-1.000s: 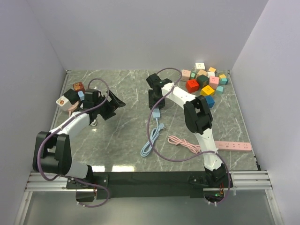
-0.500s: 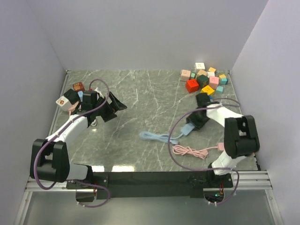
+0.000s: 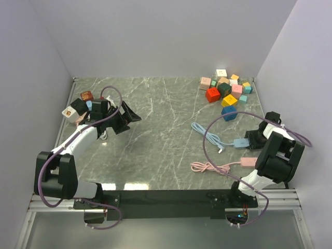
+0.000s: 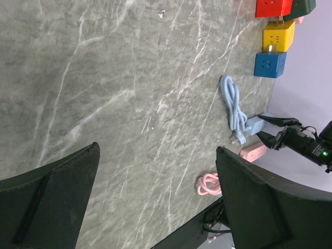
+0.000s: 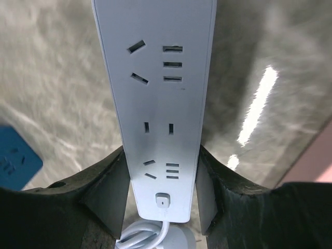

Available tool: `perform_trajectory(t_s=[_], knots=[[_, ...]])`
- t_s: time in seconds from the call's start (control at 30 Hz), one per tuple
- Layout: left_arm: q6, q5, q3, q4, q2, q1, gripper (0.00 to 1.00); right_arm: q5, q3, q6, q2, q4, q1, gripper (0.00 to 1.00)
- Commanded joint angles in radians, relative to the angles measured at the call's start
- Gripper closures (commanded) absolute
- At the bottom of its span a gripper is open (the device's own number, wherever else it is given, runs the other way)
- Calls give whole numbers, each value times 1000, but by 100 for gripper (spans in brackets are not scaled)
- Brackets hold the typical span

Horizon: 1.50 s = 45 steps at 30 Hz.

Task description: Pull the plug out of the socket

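Note:
My right gripper (image 3: 252, 139) is shut on the sides of a pale blue power strip (image 3: 240, 142) at the table's right edge. In the right wrist view the strip (image 5: 155, 78) runs up between my fingers (image 5: 111, 181), and the sockets that show are empty. Its blue cable (image 3: 207, 132) loops left on the table, with the free end (image 3: 221, 151) lying loose. The left wrist view shows the strip (image 4: 254, 124) and cable (image 4: 231, 101) too. My left gripper (image 3: 129, 115) is open and empty at the far left, its fingers (image 4: 57, 197) wide apart above bare table.
A pink power strip (image 3: 248, 162) with a coiled pink cable (image 3: 210, 167) lies by the right arm's base. Several coloured socket cubes (image 3: 225, 91) sit at the back right. More cubes (image 3: 78, 106) stand at the left wall behind my left arm.
My right arm has swung from the table's back middle to the right edge, carrying the blue strip and dragging its cable along. The left arm has barely moved.

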Motion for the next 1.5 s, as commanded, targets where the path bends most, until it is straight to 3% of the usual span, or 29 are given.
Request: perform_trajectory(t_s=[0.0,0.1,0.17,0.2,0.3,0.33,0.5,0.63,0.73,0.77,0.87,0.9,1.0,1.17,1.23,1.47], knots=[[38,-22,48,-16,-11,6,1,65,19,12,-45,-24,-40,100],[47,-39,68,-32,-6,19,1,85,17,9,-75,-20,-71,100],[50,-43,87,-43,-6,37,1,87,22,-5,-117,9,-76,81],[59,-45,94,-44,-8,45,1,79,30,-32,-131,11,-74,57],[73,-53,128,-62,-3,78,1,91,47,-60,-196,5,-62,36],[76,-53,146,-67,0,86,1,97,53,-77,-212,-6,-48,25],[99,-65,194,-101,27,161,1,132,63,-92,-296,-41,-25,9],[124,-114,261,-153,64,235,1,81,106,-126,-283,-54,2,8],[131,-169,317,-191,81,316,1,-80,145,-229,-295,38,163,7],[139,-228,338,-207,104,333,1,-102,199,-255,-258,28,267,7],[156,-339,439,-286,174,384,1,-81,302,-328,-186,-3,452,6],[164,-358,484,-299,193,391,1,-70,315,-350,-175,-1,564,6],[194,-459,586,-352,266,396,1,-59,344,-355,-148,18,705,6],[228,-447,630,-406,339,394,7,-65,392,-364,-60,6,820,5],[236,-421,587,-402,334,387,19,-78,401,-365,-20,11,845,6],[259,-470,453,-388,359,309,31,-98,465,-378,70,-1,880,6]])
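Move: The near end of the white-corded socket lies roughly 11 cm ahead of the left hand, 24 cm to its left and 12 cm below, with the white cord bundle about 2 cm ahead and 19 cm left of that hand. From the left hand, the black cube is about 11 cm ahead and 30 cm left, the brown cube 17 cm ahead and 27 cm left. The blue socket is still between the right fingers, its middle about 2 cm to the right; the pink socket lies 10 cm back and 1 cm right, the blue cube 13 cm ahead and 8 cm left. The left hand swings about 24 cm left and 11 cm forward towards the white-corded socket, rising slightly, then sinks some 6 cm from its high point and eases back a little over the cord side, wrist turning about 30 degrees counter-clockwise and fingers narrowing to roughly two-thirds without touching anything. Meanwhile the right hand, still pinching the blue socket, draws it a few centimetres right, opens as it lifts clear to about 9 cm, then sweeps well over 30 cm left and somewhat forward past the blue cord, rising further before sinking a bit, fingers wide open and wrist turned some 70 degrees counter-clockwise. ##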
